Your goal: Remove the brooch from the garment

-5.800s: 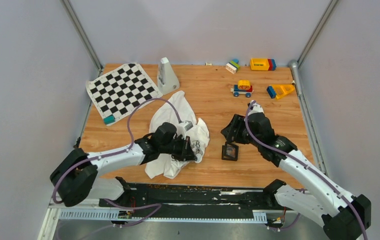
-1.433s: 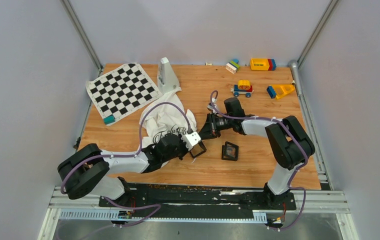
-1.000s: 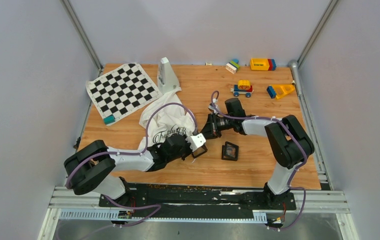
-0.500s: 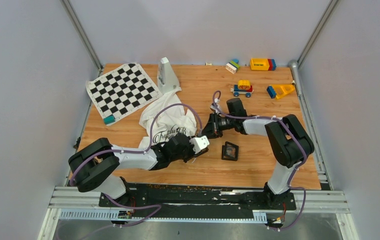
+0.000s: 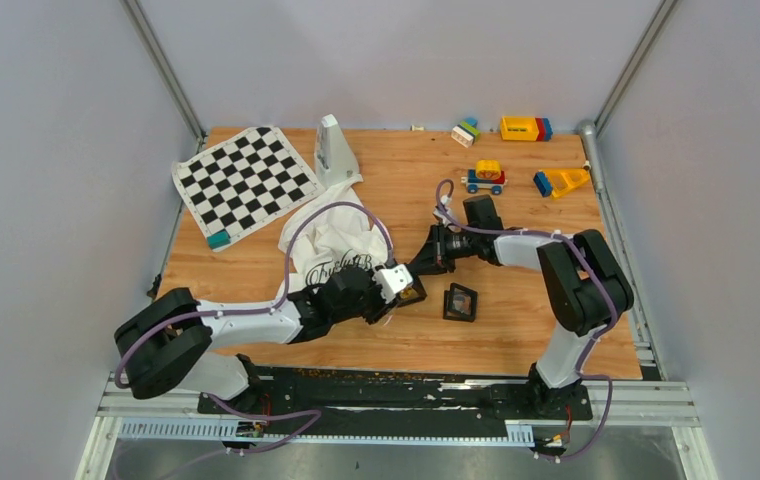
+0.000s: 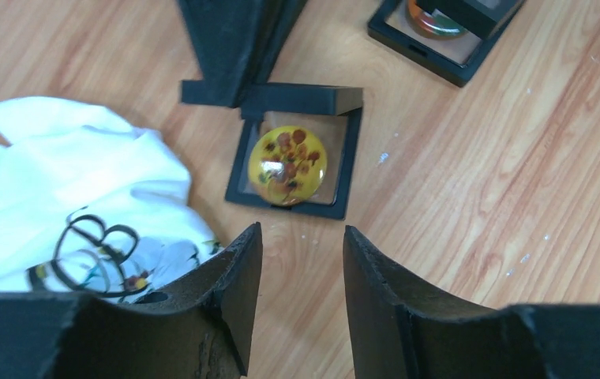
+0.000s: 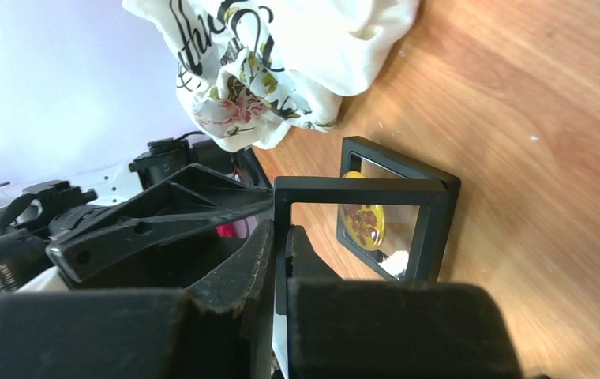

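The yellow round brooch [image 6: 286, 164] with red flowers lies in the base of an open black case [image 6: 344, 185] on the wood, just right of the white printed garment [image 5: 336, 240]. The brooch also shows in the right wrist view [image 7: 364, 221]. My left gripper [image 6: 301, 237] is open and empty, just near of the case; in the top view it [image 5: 396, 285] sits at the garment's right edge. My right gripper [image 7: 281, 245] is shut on the case's lid [image 7: 360, 189] and holds it upright; it also shows in the top view [image 5: 424, 265].
A second black case [image 5: 459, 301] lies just right of the open one. A checkered mat [image 5: 243, 180] and a white metronome-shaped object [image 5: 333, 150] are at the back left. Toy blocks and a toy car [image 5: 483, 177] are at the back right.
My left gripper came off the garment and moved right to the case. My right gripper left the second case and took the lid. Lately the right arm shifted slightly right and the brooch shows in the case.
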`<move>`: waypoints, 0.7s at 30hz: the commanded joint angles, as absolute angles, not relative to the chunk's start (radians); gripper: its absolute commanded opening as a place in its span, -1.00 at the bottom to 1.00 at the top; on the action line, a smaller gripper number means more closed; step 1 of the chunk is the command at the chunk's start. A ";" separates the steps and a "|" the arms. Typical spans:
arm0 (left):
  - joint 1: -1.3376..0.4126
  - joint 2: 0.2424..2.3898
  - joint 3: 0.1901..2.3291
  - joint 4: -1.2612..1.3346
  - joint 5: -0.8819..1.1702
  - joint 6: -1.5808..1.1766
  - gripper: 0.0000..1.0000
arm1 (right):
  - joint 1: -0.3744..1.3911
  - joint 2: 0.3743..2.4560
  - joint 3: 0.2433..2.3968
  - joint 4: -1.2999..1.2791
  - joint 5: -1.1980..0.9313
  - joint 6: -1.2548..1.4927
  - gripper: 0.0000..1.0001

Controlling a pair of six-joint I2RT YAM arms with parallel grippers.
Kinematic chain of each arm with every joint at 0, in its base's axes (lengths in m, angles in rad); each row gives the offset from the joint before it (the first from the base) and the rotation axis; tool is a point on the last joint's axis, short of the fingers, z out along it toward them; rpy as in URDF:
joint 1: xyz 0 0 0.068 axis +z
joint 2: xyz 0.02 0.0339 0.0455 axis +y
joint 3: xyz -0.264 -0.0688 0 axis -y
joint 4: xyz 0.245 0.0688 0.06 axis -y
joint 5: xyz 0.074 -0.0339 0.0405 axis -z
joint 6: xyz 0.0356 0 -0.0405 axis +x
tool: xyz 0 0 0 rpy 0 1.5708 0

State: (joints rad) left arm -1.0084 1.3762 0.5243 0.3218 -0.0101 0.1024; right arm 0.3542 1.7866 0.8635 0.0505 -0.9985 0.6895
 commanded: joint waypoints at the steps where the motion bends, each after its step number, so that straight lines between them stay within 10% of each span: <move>1: -1.008 1.293 0.538 0.269 -0.107 0.026 0.00 | 0.329 1.721 0.894 -0.071 -0.877 0.594 -1.00; 21: -0.829 1.170 0.547 0.134 -0.022 -0.161 -0.01 | 0.282 1.667 1.062 -0.411 -0.435 0.456 -0.99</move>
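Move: The right hand still grips the first open case, the yellow brooch lying in it about 4 cm back from and 3 cm below its fingers; clear table for it is some 9 cm to the right, 1 cm ahead and 6 cm down, with the second case 10 cm right, 6 cm back. From the left hand the garment's middle lies about 12 cm ahead, 11 cm left and 4 cm below, the brooch 3 cm ahead, 4 cm right, 3 cm below. Still pinching the case by its lid frame, the right hand carries the brooch away from the left hand, about 6 cm right and 5 cm forward, sinking slightly while its fingers tip down by some 25 degrees and swing a little clockwise. The left hand, empty and staying half open, backs off from the brooch to its left and somewhat forward towards the garment, rising first and then dipping again, as it turns counter-clockwise. ##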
